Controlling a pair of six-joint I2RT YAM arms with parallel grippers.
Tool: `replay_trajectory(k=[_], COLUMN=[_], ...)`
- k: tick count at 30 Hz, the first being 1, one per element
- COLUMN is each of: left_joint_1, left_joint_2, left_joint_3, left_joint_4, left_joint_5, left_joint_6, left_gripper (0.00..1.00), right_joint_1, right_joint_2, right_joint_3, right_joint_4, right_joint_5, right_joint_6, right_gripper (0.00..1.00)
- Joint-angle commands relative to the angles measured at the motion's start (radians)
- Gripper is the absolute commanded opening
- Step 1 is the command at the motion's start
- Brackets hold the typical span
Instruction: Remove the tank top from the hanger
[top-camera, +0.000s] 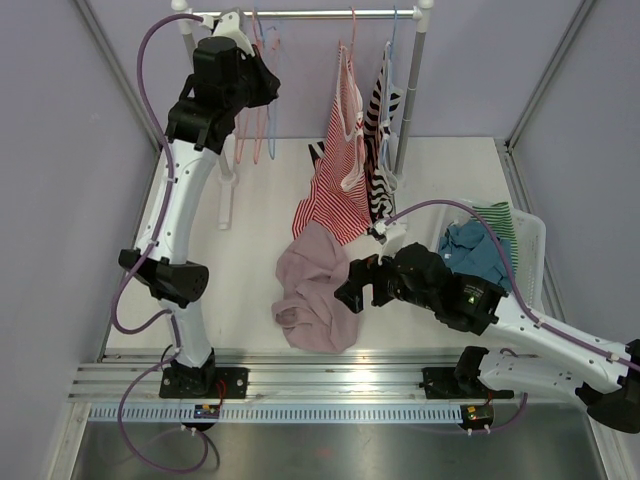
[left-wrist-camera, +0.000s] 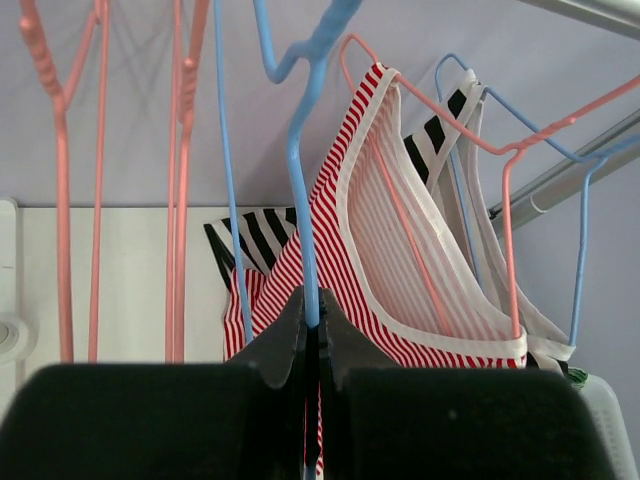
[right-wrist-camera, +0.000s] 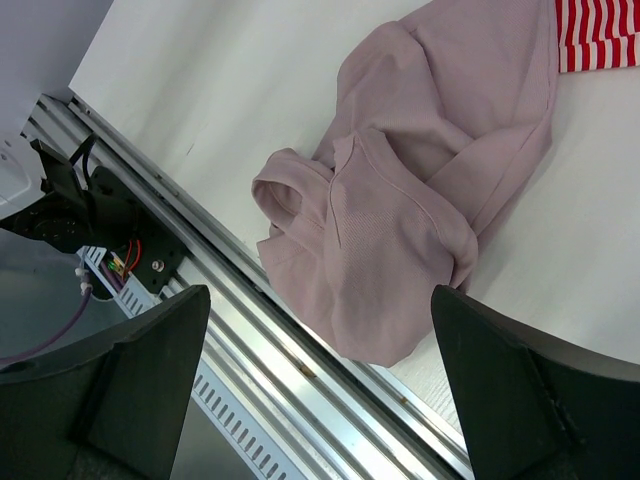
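A mauve tank top (top-camera: 315, 290) (right-wrist-camera: 400, 230) lies crumpled on the white table near its front edge, on no hanger. My right gripper (top-camera: 352, 285) (right-wrist-camera: 320, 295) hovers well above its right side, jaws wide open and holding nothing. High at the rail, my left gripper (top-camera: 262, 85) (left-wrist-camera: 312, 305) is shut on the wire of a bare blue hanger (left-wrist-camera: 300, 190) (top-camera: 271, 130). A red-and-white striped tank top (top-camera: 340, 170) (left-wrist-camera: 400, 250) hangs on a pink hanger (left-wrist-camera: 440, 110) to the right of it.
Bare pink hangers (left-wrist-camera: 70, 200) hang left of the blue one on the rail (top-camera: 320, 14). A black-and-white striped garment (top-camera: 382, 130) hangs beside the rack post (top-camera: 415, 90). A white basket (top-camera: 530, 240) with blue and green clothes stands at the right. Aluminium rails (top-camera: 320, 375) line the table's front.
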Motion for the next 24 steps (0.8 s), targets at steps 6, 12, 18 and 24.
replay_trajectory(k=[6,12,18,24], left_joint_1=[0.017,0.021,0.031,0.026], left_joint_2=[0.091,0.128,0.105,-0.033], left_joint_3=[0.054,0.051,0.039,-0.038], left_joint_4=[0.124,0.126,0.118,0.114], left_joint_5=[0.050,-0.016,0.004,0.116], left_joint_6=[0.005,-0.010,-0.019,-0.033], left_gripper=[0.00,0.01,0.13,0.53], right_joint_1=[0.006,0.007,0.006,0.009], right_joint_2=[0.006,0.081,0.173,0.363], right_joint_3=[-0.029,-0.053,-0.080,0.015], right_joint_4=[0.084,0.108,0.179,0.121], right_joint_5=[-0.046,-0.061,-0.063,0.093], right_joint_6=[0.012,0.012,0.032,-0.006], right_gripper=[1.00,0.99,1.00,0.99])
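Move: The rack's rod, where the held blue hanger is going, lies some 8 cm ahead of the left hand and 11 above. The empty pink hangers hang about 5 cm to its left and 6 ahead; the red-striped top is some 14 cm to its right and 8 ahead. For the open right hand, the mauve tank top lies about 7 cm left, 4 ahead and 17 below; the white basket is some 32 cm right and 8 ahead. Left lowers the blue hanger 6 cm and forward, then opens; right sinks about 9 towards the tank top. ##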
